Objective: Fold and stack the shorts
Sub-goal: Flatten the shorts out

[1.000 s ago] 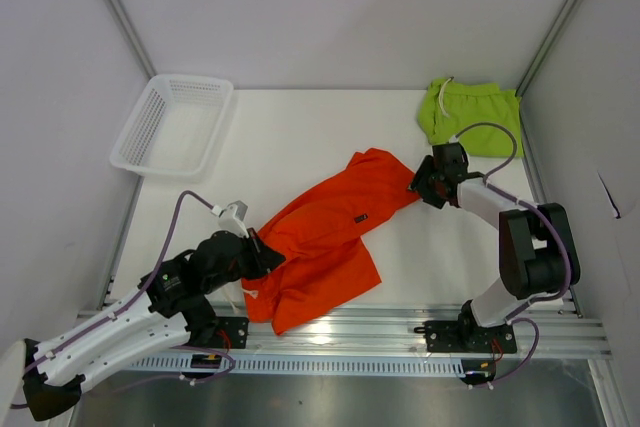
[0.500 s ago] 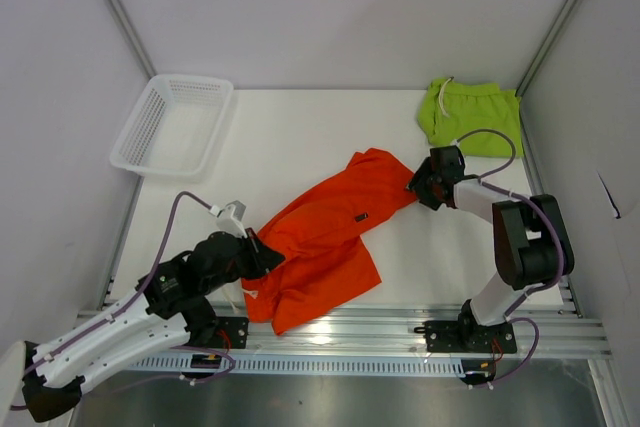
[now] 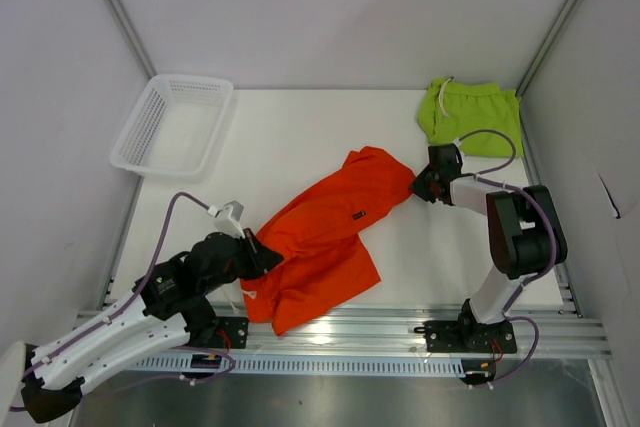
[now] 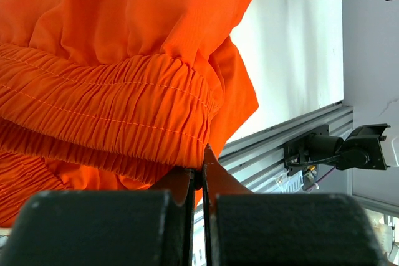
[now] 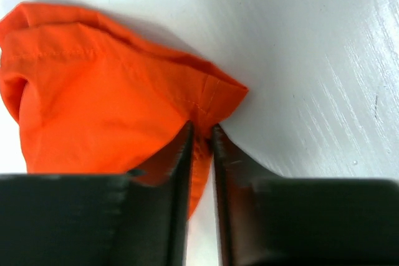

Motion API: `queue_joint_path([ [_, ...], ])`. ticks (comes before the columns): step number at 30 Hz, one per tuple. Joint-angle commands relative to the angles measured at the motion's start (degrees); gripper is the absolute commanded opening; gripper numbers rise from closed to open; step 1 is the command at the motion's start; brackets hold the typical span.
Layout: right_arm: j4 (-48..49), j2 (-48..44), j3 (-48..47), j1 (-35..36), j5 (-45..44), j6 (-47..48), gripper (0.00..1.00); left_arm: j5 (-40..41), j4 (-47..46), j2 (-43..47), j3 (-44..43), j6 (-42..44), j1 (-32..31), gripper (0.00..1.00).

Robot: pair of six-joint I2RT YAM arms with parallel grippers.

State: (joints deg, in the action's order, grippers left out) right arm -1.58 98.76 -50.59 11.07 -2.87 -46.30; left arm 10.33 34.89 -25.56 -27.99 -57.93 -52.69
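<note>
The orange shorts (image 3: pixel 330 237) lie stretched slantwise across the middle of the table. My left gripper (image 3: pixel 262 252) is shut on their gathered elastic waistband (image 4: pixel 112 104) at the near left end, the jaws (image 4: pixel 201 172) pressed together on the fabric. At the far right end, my right gripper (image 3: pixel 418 185) is pinched on a hem corner of one leg (image 5: pixel 215 95), with orange cloth between the nearly touching jaws (image 5: pixel 201 132). The lime green shorts (image 3: pixel 470 115) lie folded at the back right corner, apart from both grippers.
A white mesh basket (image 3: pixel 220 125) stands at the back left of the table. An aluminium rail (image 3: pixel 400 322) with the arm bases runs along the near edge. Grey walls enclose the table on three sides.
My right gripper's jaws have come together on the orange leg hem, and that arm's elbow has shifted slightly. The left arm and the shorts have stayed put.
</note>
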Motion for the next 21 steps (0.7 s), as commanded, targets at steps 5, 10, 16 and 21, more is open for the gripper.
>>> queue_joint_path([
  [5,-2.19,1.09,-4.95,-0.26,-1.96,1.21,0.0,-0.48,-1.58,-1.07,-2.94,0.36,0.3,0.0],
  [10,-7.45,-2.69,-9.16,-0.79,-4.86,4.63,0.0,-0.05,-2.02,-2.47,-5.84,1.15,0.39,0.0],
  [16,-12.55,-7.35,-14.7,-2.63,-4.07,6.92,0.0,4.17,-0.09,-6.33,-18.58,6.25,0.3,0.0],
  [21,-17.39,-11.48,-23.21,-3.69,-3.63,8.86,0.0,6.19,0.44,-10.82,-29.64,10.73,0.39,0.0],
])
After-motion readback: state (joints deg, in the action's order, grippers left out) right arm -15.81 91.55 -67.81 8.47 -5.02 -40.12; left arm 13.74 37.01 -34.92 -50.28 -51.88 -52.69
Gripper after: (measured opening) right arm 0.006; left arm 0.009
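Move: The red shorts' far right corner lies right between the right hand's fingertips, barely 1 cm ahead and below. From this hand the small logo is some 13 cm left and 7 cm back, and the folded green shorts are about 19 cm ahead and 14 cm right. The left hand holds the waistband end; from it that same corner is roughly 25 cm ahead, 34 cm right and 12 cm lower, and the loose leg about 10 cm right, level ahead, 13 cm below. The right fingers finish closing on the red shorts' corner, pinching it just above the table, then lift it some 13 cm, speeding up, while drawing about 5 cm forward and slightly right. The left hand keeps its shut grip on the waistband, waits briefly, then rises about as far in step; both hands tip up about 10 degrees. ##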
